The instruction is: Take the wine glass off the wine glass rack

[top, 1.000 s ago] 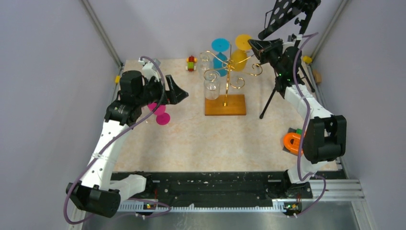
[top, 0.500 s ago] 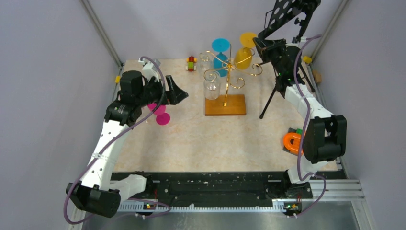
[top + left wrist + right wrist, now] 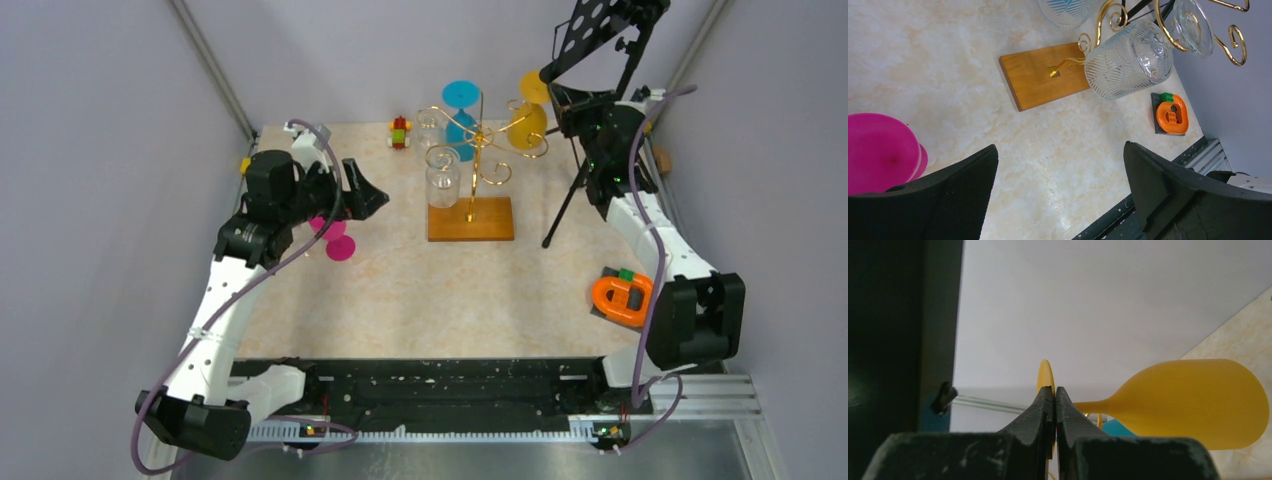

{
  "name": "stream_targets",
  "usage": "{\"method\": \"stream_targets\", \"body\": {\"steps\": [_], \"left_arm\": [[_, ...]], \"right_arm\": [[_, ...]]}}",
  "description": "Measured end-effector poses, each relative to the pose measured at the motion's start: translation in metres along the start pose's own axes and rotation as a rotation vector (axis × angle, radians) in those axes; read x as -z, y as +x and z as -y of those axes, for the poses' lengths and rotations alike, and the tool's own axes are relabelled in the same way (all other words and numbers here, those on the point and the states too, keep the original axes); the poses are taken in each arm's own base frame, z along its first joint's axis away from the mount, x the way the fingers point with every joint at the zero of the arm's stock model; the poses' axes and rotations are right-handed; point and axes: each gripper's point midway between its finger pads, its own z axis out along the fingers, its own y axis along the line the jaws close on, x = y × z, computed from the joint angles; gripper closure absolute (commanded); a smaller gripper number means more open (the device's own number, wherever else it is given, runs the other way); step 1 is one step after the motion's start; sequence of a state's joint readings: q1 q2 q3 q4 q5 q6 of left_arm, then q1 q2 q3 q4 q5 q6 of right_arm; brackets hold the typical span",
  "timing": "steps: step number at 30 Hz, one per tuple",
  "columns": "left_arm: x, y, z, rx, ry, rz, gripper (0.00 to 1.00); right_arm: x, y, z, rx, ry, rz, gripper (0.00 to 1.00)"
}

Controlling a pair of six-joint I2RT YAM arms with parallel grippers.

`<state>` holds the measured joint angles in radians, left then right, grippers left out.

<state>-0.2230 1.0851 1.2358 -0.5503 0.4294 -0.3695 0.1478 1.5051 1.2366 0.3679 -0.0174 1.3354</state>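
Observation:
The wine glass rack (image 3: 478,140), gold wire on a wooden base (image 3: 470,218), stands at the back middle. My right gripper (image 3: 553,98) is shut on the round foot (image 3: 1045,373) of a yellow wine glass (image 3: 527,122), which hangs upside down by the rack's right scroll arm. I cannot tell whether the glass touches the wire. In the right wrist view the gripper (image 3: 1054,389) pinches the foot edge-on, with the bowl (image 3: 1193,400) to the right. A blue wine glass (image 3: 460,108) and clear glasses (image 3: 442,176) hang on the rack. My left gripper (image 3: 362,190) is open and empty (image 3: 1060,150) over the table.
A pink wine glass (image 3: 336,236) lies on the table under my left arm (image 3: 878,150). A black tripod stand (image 3: 598,40) rises close behind my right gripper. There is a toy car (image 3: 400,131) at the back and an orange block (image 3: 624,297) at the right.
My right gripper has carried the yellow wine glass to the right, away from the rack's central pole. The right arm's elbow swung outward. The left arm barely shifted.

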Motion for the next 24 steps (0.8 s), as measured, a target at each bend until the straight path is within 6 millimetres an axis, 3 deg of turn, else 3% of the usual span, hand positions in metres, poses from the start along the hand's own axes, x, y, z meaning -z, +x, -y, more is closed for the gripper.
{"method": "stream_targets", "body": {"steps": [7,13,18,24], "left_arm": [[0.007,-0.004,0.001,-0.012,-0.010,0.026,0.01],[0.010,-0.002,-0.011,0.000,-0.085,0.026,0.01],[0.016,-0.003,-0.014,-0.001,-0.115,0.042,0.01],[0.026,-0.005,-0.002,-0.015,-0.072,0.062,0.01]], "right_arm": [[0.034,-0.017,-0.021,0.035,-0.012,0.070,1.00],[0.064,-0.021,-0.015,0.058,0.013,0.078,1.00],[0.105,-0.024,-0.004,0.109,0.058,0.088,1.00],[0.164,-0.031,-0.032,0.258,0.033,0.090,1.00]]}}
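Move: The right fingers already pinch the foot of the upturned yellow wine glass, whose middle hangs some 7 cm below, 2 cm ahead and 2 cm left. The rack's middle is about 14 cm left, 10 cm back and 12 cm below; the blue glass 16 cm left, level, 8 cm down. The music stand's desk looms 5 cm ahead, 9 cm right, 8 cm above. From the left hand, the yellow glass is 18 cm ahead, 29 cm right, roughly level. Keeping its pinch, the right hand draws the yellow glass back some 16 cm and slightly right, past the rack. ##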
